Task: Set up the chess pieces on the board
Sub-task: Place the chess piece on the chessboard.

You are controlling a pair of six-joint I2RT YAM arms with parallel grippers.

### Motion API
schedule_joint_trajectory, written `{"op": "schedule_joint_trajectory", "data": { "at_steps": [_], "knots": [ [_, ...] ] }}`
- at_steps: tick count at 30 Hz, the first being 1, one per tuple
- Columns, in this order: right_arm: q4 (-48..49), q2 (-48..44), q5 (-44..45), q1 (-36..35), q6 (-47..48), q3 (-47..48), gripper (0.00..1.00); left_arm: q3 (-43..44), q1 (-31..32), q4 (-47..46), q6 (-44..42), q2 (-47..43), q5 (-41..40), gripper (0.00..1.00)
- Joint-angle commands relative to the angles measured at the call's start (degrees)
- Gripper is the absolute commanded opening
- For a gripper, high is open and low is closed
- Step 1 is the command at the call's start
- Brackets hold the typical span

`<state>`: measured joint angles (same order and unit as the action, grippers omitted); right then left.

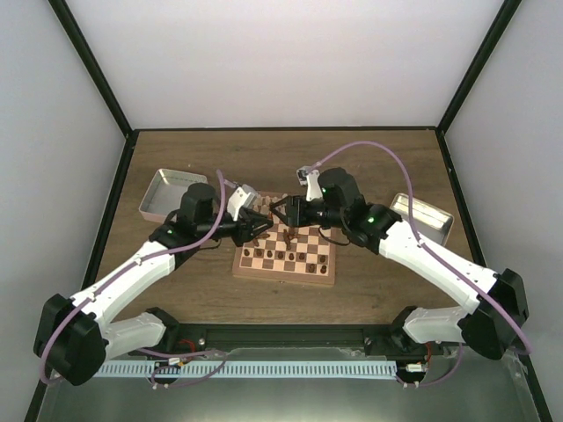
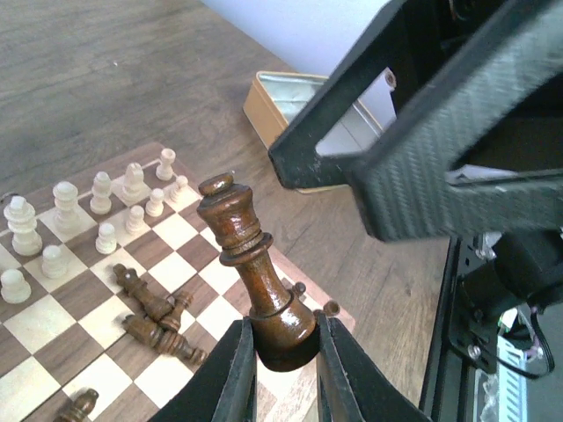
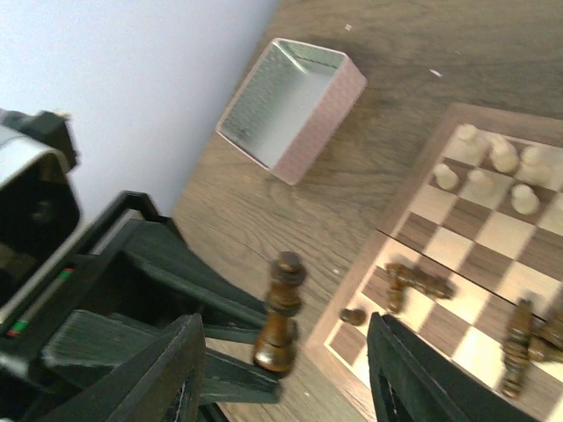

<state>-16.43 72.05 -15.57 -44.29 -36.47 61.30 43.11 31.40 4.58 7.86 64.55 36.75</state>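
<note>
My left gripper is shut on the base of a tall dark brown chess piece, held upright above the board's corner. In the right wrist view the same piece stands between the spread fingers of my right gripper, which is open and not touching it. Both grippers meet over the board's far edge, the left one facing the right one. Pale chess pieces stand in rows at one end of the board. Several dark pieces lie toppled on its squares.
A shallow metal tray sits on the table to the board's far left, and another tray to its right. My right gripper's black finger fills the upper right of the left wrist view. Black frame posts edge the table.
</note>
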Motion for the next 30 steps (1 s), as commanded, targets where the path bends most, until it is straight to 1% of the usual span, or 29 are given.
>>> {"op": "schedule_joint_trajectory", "data": {
  "at_steps": [1, 6, 11, 14, 17, 21, 22, 23, 25, 26, 28, 30],
  "knots": [
    [-7.21, -0.55, 0.39, 1.38, 2.61, 4.3, 0.53, 0.32, 0.27, 2.04, -3.84, -0.83, 2.67, 0.06],
    [-8.89, 2.33, -3.5, 1.53, 5.29, 7.34, 0.53, -0.14, 1.35, 2.1, -4.07, -2.17, 3.18, 0.06],
    [-8.58, 4.63, -7.6, 1.78, 5.97, 9.15, 0.53, -0.32, 1.81, 2.28, -4.32, -3.02, 3.22, 0.06],
    [-9.09, 6.05, -9.13, 2.19, 5.65, 9.97, 0.5, -0.31, 2.08, 2.43, -4.51, -3.09, 3.16, 0.06],
    [-8.32, 6.29, -11.38, 2.3, 5.46, 9.68, 0.4, -0.31, 2.24, 2.79, -4.77, -3.18, 2.69, 0.06],
    [-7.54, 5.78, -12.18, 2.37, 4.92, 8.9, 0.22, -0.14, 2.36, 3.22, -4.72, -3.28, 0.61, 0.07],
    [-6.96, 5.32, -12.02, 2.37, 4.89, 8.15, 0.17, -0.15, 2.35, 3.32, -4.59, -3.36, 0.18, 0.09],
    [-6.17, 4.72, -11.56, 2.37, 4.91, 7.27, 0.15, -0.06, 2.4, 3.26, -4.22, -3.38, -0.36, 0.12],
    [-3.5, 3.21, -10.16, 2.37, 5.41, 4.85, 0.13, 0.13, 2.36, 3.8, -3.12, -3.47, -1.62, 0.24],
    [-1.61, 2.19, -8.8, 2.37, 6.0, 3.19, 0.13, 0.4, 2.35, 4.36, -2.53, -3.51, -2.38, 0.33],
    [2.51, 0.04, -5.34, 2.3, 7.52, -0.72, 0.12, 0.64, 2.36, 5.75, -1.1, -4.19, -4.84, 0.46],
    [6.56, -1.82, -1.28, 2.01, 9.4, -4.63, 0.12, 0.58, 2.31, 7.02, 0.64, -5.61, -8.23, 0.53]
  ]
}}
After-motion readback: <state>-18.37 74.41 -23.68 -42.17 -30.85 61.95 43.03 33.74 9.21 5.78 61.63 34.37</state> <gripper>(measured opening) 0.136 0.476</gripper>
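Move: My left hand already pinches the dark chess piece near its base, fingers pointing right; my open right gripper hangs about 2 cm back, 3 cm right and 3 cm above that hand point. From my right hand the piece's middle is some 2 cm ahead, 2 cm left and 1 cm lower. Below, two fallen dark pieces lie roughly 3 cm ahead and 4 cm right of my left hand, 16 cm down; another lies about 4 cm ahead, 3 cm left. I hand the piece over in mid-air: my left hand brings it back about 2 cm, while my right eases right and slightly down, then reaches roughly 2 cm left, swinging some 10 degrees counter-clockwise. My right fingers close on the upper part of the piece; only then do my left fingers spread and let go of its base, as my right hand draws about 1 cm back to the right, sinking slightly. ##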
